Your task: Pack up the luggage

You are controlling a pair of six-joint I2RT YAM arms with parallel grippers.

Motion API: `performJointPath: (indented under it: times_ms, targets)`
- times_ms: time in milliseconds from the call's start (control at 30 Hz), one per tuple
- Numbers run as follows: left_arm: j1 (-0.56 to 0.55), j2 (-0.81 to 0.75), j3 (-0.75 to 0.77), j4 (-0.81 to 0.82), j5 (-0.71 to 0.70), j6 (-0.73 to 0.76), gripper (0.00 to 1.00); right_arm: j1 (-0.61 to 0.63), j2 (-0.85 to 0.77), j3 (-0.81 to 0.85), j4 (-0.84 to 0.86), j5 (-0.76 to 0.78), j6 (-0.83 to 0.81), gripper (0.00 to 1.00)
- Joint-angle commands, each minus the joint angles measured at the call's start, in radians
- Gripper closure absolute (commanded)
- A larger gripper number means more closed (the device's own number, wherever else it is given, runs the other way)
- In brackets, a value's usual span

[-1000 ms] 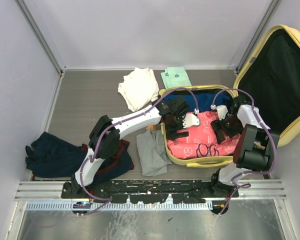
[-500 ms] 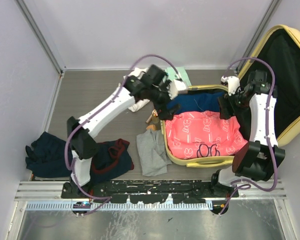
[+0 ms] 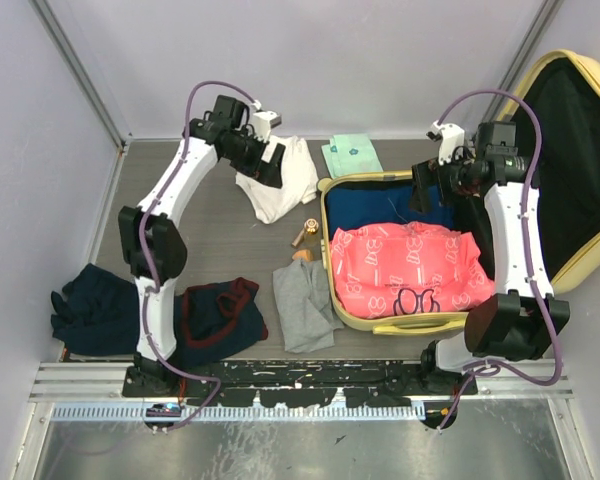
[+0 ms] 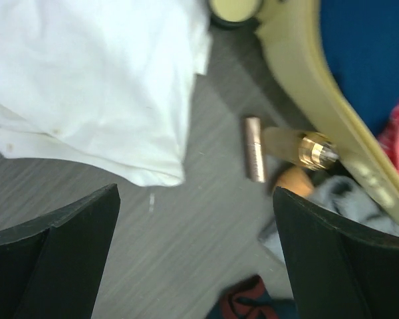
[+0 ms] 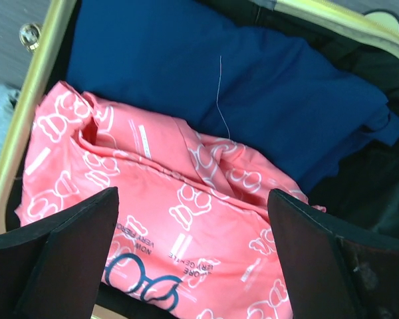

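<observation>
The luggage (image 3: 412, 322) is a pale yellow suitcase lying open at the right, its black-lined lid (image 3: 570, 150) leaning back. Inside lie a pink printed garment (image 3: 410, 270) (image 5: 173, 199) and, behind it, a blue garment (image 3: 395, 200) (image 5: 219, 73). My right gripper (image 3: 432, 190) (image 5: 193, 219) hovers open above them and holds nothing. My left gripper (image 3: 268, 165) (image 4: 196, 219) is open and empty over the floor, at the edge of a white garment (image 3: 280, 178) (image 4: 86, 80), left of the suitcase rim (image 4: 319, 93).
A small gold-capped bottle (image 3: 305, 234) (image 4: 299, 147) lies beside the suitcase's left wall. Also on the floor are a folded green cloth (image 3: 352, 155), a grey garment (image 3: 302, 300), a navy and red garment (image 3: 220, 315) and dark clothes (image 3: 100, 305). Walls enclose the floor.
Both arms have lifted out of the suitcase, leaving the pink garment lying there. The left arm swung back-left to the white garment; the right drew to the suitcase's far end. Both grippers opened.
</observation>
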Motion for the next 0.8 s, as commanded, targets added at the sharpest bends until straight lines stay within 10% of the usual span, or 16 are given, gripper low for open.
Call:
performJointPath:
  times_ms: [0, 467, 767]
  targets:
    - [0.034, 0.149, 0.137, -0.025, -0.053, -0.011, 0.00, 0.007, -0.058, 0.044, 0.126, -0.045, 0.133, 0.02]
    - [0.034, 0.488, 0.351, -0.002, -0.235, 0.049, 0.06, 0.007, -0.104, 0.019, 0.262, -0.084, 0.342, 0.00]
    - [0.068, 0.219, -0.175, 0.032, -0.303, 0.224, 0.35, 0.103, -0.121, -0.035, 0.310, -0.075, 0.388, 0.00]
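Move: The white shirt lies open on the table about 12 cm ahead of the left hand, neither left nor right, some 18 cm below. A small brown bottle stands roughly 3 cm back and 5 cm right of that hand; the mint cloth is about 19 cm ahead and 18 cm right. The open suitcase's middle is some 8 cm back and 31 cm right. From the right hand, the white shirt is about 22 cm ahead and 33 cm left. Onto the white shirt's near part the left hand comes down about 17 cm while reaching forward, its open fingers swinging some 20 degrees steeper; at the bottom it draws back 2 cm and edges left, the fingers part-closing on the cloth. The right hand, empty and open above the suitcase, rises about 5 cm and drifts left towards the shirt, its fingers tilting up. ##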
